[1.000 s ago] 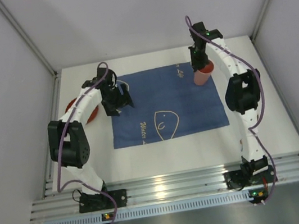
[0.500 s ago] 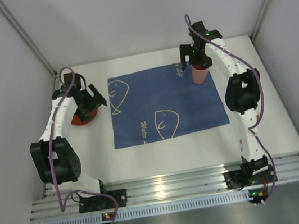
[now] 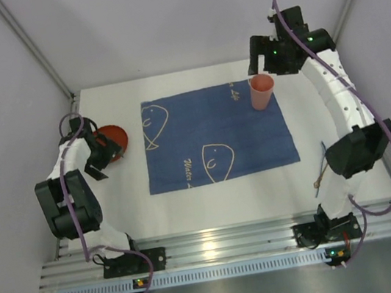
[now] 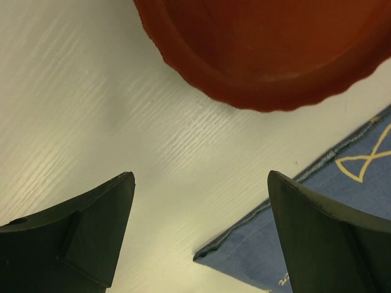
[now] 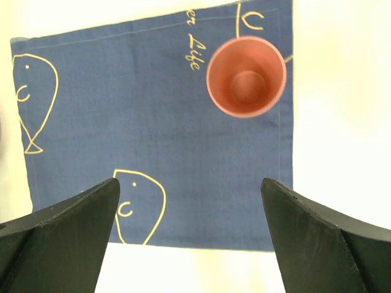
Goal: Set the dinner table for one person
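The dinner table (image 3: 190, 207) is white, with a blue cloth mat (image 3: 215, 132) spread in its middle. A pink cup (image 3: 262, 91) stands upright on the mat's far right corner, and the right wrist view looks down into the cup (image 5: 246, 76). My right gripper (image 3: 269, 60) hangs open above and behind the cup, clear of it. A red plate (image 3: 114, 139) lies left of the mat. My left gripper (image 3: 102, 165) is open just in front of it, with the left gripper (image 4: 200, 177) near the plate (image 4: 269, 49).
A thin utensil (image 3: 320, 170) lies on the table to the right of the mat, beside the right arm. Grey walls close in the table on three sides. A ribbed aluminium rail (image 3: 226, 246) runs along the near edge. The mat's corner (image 4: 305, 244) lies to the right of my left fingers.
My right gripper opened, let go of the pink cup and rose back and to the right. My left arm swung left off the mat to the red plate.
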`<state>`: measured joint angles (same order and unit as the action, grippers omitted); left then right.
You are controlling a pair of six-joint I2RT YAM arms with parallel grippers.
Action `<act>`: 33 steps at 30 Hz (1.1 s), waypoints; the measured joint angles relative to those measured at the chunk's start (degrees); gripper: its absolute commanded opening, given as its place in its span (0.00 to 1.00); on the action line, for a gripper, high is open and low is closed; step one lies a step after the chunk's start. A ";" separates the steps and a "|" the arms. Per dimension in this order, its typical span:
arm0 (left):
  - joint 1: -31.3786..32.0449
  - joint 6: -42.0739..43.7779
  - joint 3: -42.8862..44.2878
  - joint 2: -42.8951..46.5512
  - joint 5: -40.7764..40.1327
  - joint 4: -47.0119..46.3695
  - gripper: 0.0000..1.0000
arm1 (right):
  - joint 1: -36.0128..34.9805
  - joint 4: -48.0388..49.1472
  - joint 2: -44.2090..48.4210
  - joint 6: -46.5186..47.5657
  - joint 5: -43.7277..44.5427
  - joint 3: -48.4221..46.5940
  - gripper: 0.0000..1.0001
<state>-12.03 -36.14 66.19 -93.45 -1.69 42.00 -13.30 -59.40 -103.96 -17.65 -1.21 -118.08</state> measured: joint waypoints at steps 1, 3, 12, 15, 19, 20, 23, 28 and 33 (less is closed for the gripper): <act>0.00 -0.20 0.00 -1.29 0.13 -0.90 0.95 | 0.00 -0.13 2.10 -0.07 0.26 1.42 1.00; 0.00 -0.68 0.00 -4.07 0.28 -2.80 0.96 | 0.07 0.04 5.86 -0.44 1.03 5.18 1.00; -0.07 -3.30 1.53 -9.38 -2.01 -8.26 0.96 | 1.60 -0.57 12.33 -1.84 3.48 19.21 1.00; -0.24 -4.26 1.53 -9.38 -2.25 -10.32 0.95 | 1.64 -0.68 14.36 -2.23 4.07 21.94 1.00; -0.33 -4.81 1.51 -9.35 -2.21 -12.76 0.94 | 1.70 -0.57 17.03 -3.30 4.63 23.58 1.00; -0.33 -4.90 1.46 -9.35 -2.21 -13.25 0.94 | 1.70 -0.59 17.42 -3.52 4.74 23.76 1.00; -0.50 -5.03 1.11 -9.09 -2.47 -14.19 0.92 | 1.70 -0.59 18.56 -4.15 5.20 24.52 1.00; -1.18 -5.31 1.90 -10.27 -3.69 -13.94 0.86 | 1.75 -0.57 19.26 -5.25 6.05 26.62 1.00; -1.51 -4.57 6.25 -15.10 -4.26 -14.08 0.60 | 3.15 -0.46 19.30 -6.67 5.73 29.57 0.99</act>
<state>-13.54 -40.71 72.44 -108.55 -5.96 27.92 -10.15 -59.86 -84.66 -24.32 4.51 -88.51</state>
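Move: The plate's middle lies about 9 cm ahead of the left hand and 3 cm to its left, roughly 6 cm lower; the placemat's middle is some 7 cm ahead and 35 cm to the right. From the right hand, the spoon is about 18 cm back, 11 cm right and 27 cm down, the fork about 2 cm forward and 2 cm left of the spoon. The cup stands about 8 cm ahead and 1 cm left of the right hand, 21 cm below. Bring the left gripper down about 4 cm, then forward some 7 cm and a little left onto the plate's near-left rim, and start closing the wide-open fingers across that rim. Meanwhile draw the open right gripper back about 10 cm from the cup, bearing right and ending some 6 cm lower, turning slightly clockwise towards the spoon and fork. ##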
